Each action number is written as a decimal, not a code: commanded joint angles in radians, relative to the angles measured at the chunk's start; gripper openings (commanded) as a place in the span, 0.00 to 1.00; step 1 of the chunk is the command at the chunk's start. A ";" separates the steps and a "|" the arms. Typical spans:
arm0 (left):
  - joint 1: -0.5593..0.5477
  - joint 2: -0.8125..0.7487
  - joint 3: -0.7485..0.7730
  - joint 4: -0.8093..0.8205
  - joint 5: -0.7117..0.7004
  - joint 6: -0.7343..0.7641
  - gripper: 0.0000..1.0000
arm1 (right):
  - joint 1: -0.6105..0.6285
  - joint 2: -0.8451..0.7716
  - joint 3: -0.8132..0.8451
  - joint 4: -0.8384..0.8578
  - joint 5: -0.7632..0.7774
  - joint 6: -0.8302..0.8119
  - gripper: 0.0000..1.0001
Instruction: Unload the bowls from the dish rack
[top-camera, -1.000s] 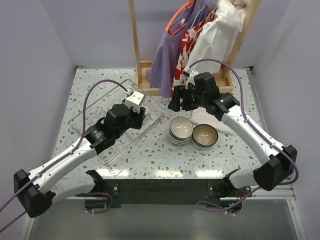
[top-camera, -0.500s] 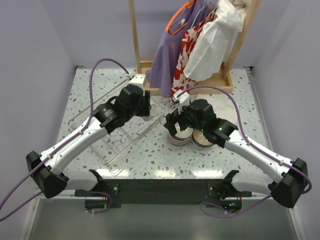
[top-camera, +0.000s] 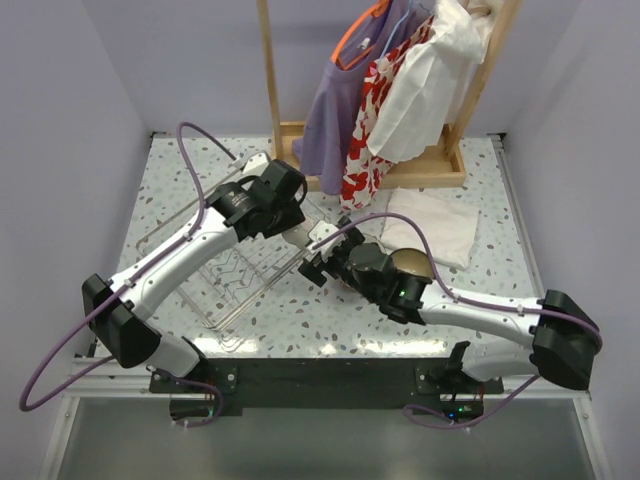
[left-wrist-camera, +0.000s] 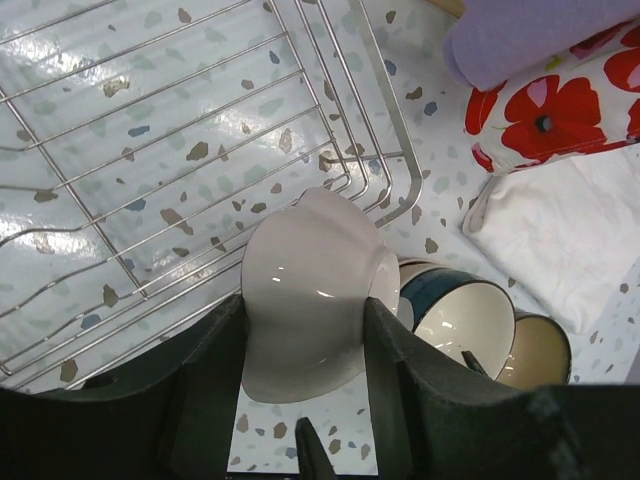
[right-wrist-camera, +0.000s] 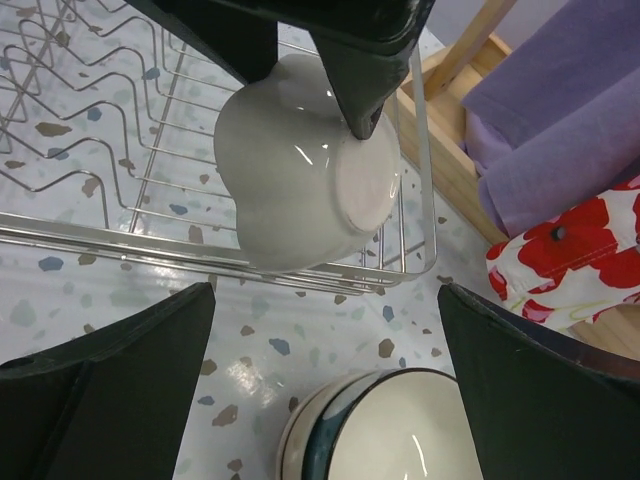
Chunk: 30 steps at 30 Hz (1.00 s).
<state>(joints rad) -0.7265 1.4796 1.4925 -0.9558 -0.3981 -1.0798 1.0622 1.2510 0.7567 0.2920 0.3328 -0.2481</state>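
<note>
My left gripper (left-wrist-camera: 305, 305) is shut on a white bowl (left-wrist-camera: 305, 300), gripped across its sides and held tilted over the right corner of the silver wire dish rack (left-wrist-camera: 150, 130). In the right wrist view the same white bowl (right-wrist-camera: 300, 185) hangs foot-first above the rack's rim (right-wrist-camera: 200, 255). My right gripper (right-wrist-camera: 327, 290) stands wide open and holds nothing, just right of the rack and over a stack of bowls topped by a teal-banded one (right-wrist-camera: 400, 430). From above, the left gripper (top-camera: 300, 228) and right gripper (top-camera: 313, 264) are close together; the right arm hides the stack.
A beige bowl (left-wrist-camera: 540, 350) sits right of the teal-banded bowl (left-wrist-camera: 465, 315). A folded white cloth (top-camera: 435, 225) lies at the back right. The wooden clothes stand (top-camera: 290, 140) with hanging garments (top-camera: 400, 90) fills the back. The rack (top-camera: 215, 270) occupies the left.
The left arm has turned the white bowl, keeping it near the rack's right corner. The right arm swung from beside the clothes stand down over the bowl stack, opening wider.
</note>
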 joint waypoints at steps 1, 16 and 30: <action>0.007 -0.036 0.058 -0.046 -0.057 -0.218 0.00 | 0.044 0.046 -0.022 0.266 0.135 -0.074 0.98; 0.018 -0.090 0.058 -0.052 -0.058 -0.351 0.00 | 0.180 0.350 0.033 0.828 0.503 -0.472 0.93; 0.029 -0.088 0.031 -0.034 -0.008 -0.351 0.00 | 0.202 0.518 0.079 1.236 0.589 -0.737 0.52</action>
<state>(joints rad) -0.7116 1.4250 1.5017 -1.0290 -0.4114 -1.4040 1.2568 1.7615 0.7914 1.2243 0.8799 -0.9325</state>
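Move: The left hand already holds the white bowl, its middle about 2 cm below that hand and 1 cm ahead and to the right. From the open right hand, this bowl is roughly 7 cm left, 4 cm ahead and about level. The bowl stack stands about 6 cm to the right hand's right, 3 cm ahead and 13 cm below; the tan bowl lies 19 cm right, level fore and aft, 14 cm below. The right hand eases 4 cm left and forward to the left-held bowl, tipping up 30 degrees, closing halfway. ##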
